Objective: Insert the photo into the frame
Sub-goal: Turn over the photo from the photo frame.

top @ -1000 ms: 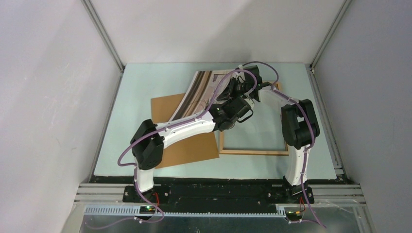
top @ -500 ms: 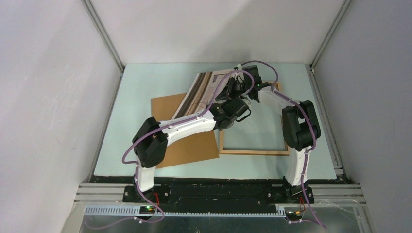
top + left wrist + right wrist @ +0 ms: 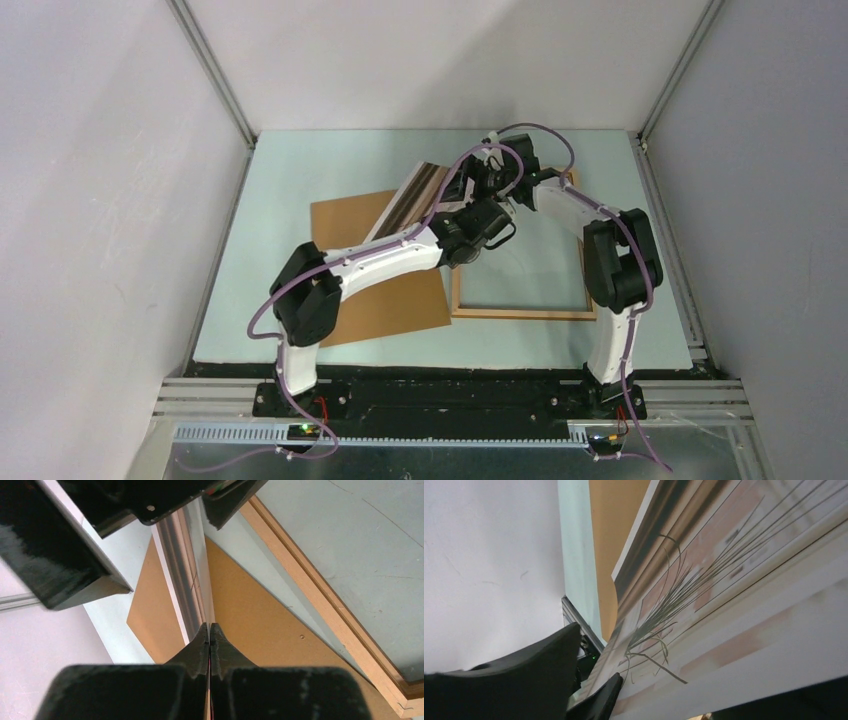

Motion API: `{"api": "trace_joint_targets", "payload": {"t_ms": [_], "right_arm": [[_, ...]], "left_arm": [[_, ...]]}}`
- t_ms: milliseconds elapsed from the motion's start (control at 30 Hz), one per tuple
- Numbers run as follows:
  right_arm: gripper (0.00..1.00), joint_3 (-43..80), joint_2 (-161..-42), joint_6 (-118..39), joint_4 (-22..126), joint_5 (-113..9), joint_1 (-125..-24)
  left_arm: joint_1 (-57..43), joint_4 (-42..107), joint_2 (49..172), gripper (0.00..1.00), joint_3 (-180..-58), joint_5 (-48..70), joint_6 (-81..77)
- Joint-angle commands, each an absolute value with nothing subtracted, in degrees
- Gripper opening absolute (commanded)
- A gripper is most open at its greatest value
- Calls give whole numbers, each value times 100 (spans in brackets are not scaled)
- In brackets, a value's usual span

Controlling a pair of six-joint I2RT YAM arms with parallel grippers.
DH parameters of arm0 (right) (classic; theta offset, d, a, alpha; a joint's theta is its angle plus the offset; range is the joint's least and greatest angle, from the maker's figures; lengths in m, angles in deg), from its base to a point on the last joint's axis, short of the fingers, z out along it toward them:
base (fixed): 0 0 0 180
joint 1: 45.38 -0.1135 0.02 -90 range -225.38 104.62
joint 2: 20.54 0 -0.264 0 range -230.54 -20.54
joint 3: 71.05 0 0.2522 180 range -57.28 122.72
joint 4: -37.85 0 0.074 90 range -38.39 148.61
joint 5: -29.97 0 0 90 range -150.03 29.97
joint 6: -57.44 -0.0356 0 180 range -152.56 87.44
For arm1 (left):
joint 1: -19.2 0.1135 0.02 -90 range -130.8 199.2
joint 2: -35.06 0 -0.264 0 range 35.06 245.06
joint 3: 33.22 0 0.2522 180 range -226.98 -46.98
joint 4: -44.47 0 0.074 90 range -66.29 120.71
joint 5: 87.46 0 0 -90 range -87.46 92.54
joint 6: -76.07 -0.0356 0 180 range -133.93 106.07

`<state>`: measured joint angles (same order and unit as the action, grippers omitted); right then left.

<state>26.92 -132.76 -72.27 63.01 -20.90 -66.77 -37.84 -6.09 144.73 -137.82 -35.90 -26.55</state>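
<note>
The photo (image 3: 415,195), a print of a grassy plant, stands lifted and steeply tilted over the far middle of the table. My left gripper (image 3: 210,630) is shut on its near edge, so in the left wrist view the sheet (image 3: 192,565) shows edge-on. The printed side (image 3: 724,580) fills the right wrist view. There my right gripper (image 3: 674,690) is open, the sheet passing between its spread jaws. The right gripper's fingertip presses on the print. The light wooden frame (image 3: 520,313) lies flat at the right, with nothing inside it.
A brown backing board (image 3: 380,300) lies flat left of the frame, partly under the raised photo and the left arm. Both hands meet above the frame's far left corner (image 3: 462,215). Grey walls close in the table (image 3: 290,170) on three sides.
The left gripper closed on the photo's edge and the right gripper opened. The photo swung from a wide slanted sheet to a narrower, more upright one.
</note>
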Motion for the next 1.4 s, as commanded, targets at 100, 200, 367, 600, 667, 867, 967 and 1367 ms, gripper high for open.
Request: {"api": "trace_joint_targets", "payload": {"t_ms": [100, 200, 367, 600, 667, 867, 967, 1367], "right_arm": [[99, 2710, -12610, -6727, 6535, -2247, -6449], [99, 2677, -12477, -6530, 6623, -2254, -6307], [99, 2515, -12179, -6162, 6739, -2272, -6033], [99, 2403, -11989, -5788, 7000, -2106, -5653], [99, 2386, -12021, -5606, 7207, -2031, -5573], [99, 2082, -11896, -5393, 7195, -1737, -5276], [99, 2076, -11805, -5416, 7132, -1493, -5089], [99, 2076, -11450, -5739, 6758, -930, -4065]], "left_arm": [[-3582, -497, 13806, 0, -13948, -3551, -2785], [-3420, -504, 13586, 0, -13923, -3395, -2749], [-3158, -536, 13248, 0, -13913, -3115, -2703], [-2909, -577, 12759, 0, -13986, -2651, -2613], [-2842, -577, 12604, 0, -14000, -2461, -2556], [-2791, -581, 12275, 0, -14078, -2125, -2462], [-2770, -575, 12200, 0, -14152, -2040, -2435], [-2755, -621, 11902, 0, -14523, -1364, -2441]]}}
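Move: Pinching the photo's edge already, the left hand has the frame's middle roughly 13 cm to its right, 8 cm back and 14 cm below; the sloping photo's own middle is some 9 cm left, 1 cm ahead and 6 cm down. The brown board lies about 19 cm left, 12 cm back. From the right hand, half off the photo, the photo's middle is about 5 cm left, 2 cm back and 6 cm lower. Lifting the pinched photo about 15 cm, the left hand drifts some 4 cm left, its fingers shut and the wrist rolling roughly 25 degrees right side up. The right hand opens fully and travels about 16 cm right over the far part of the frame, first rising, dipping slightly, then rising again, to end with open fingers close by the photo's free edge. ##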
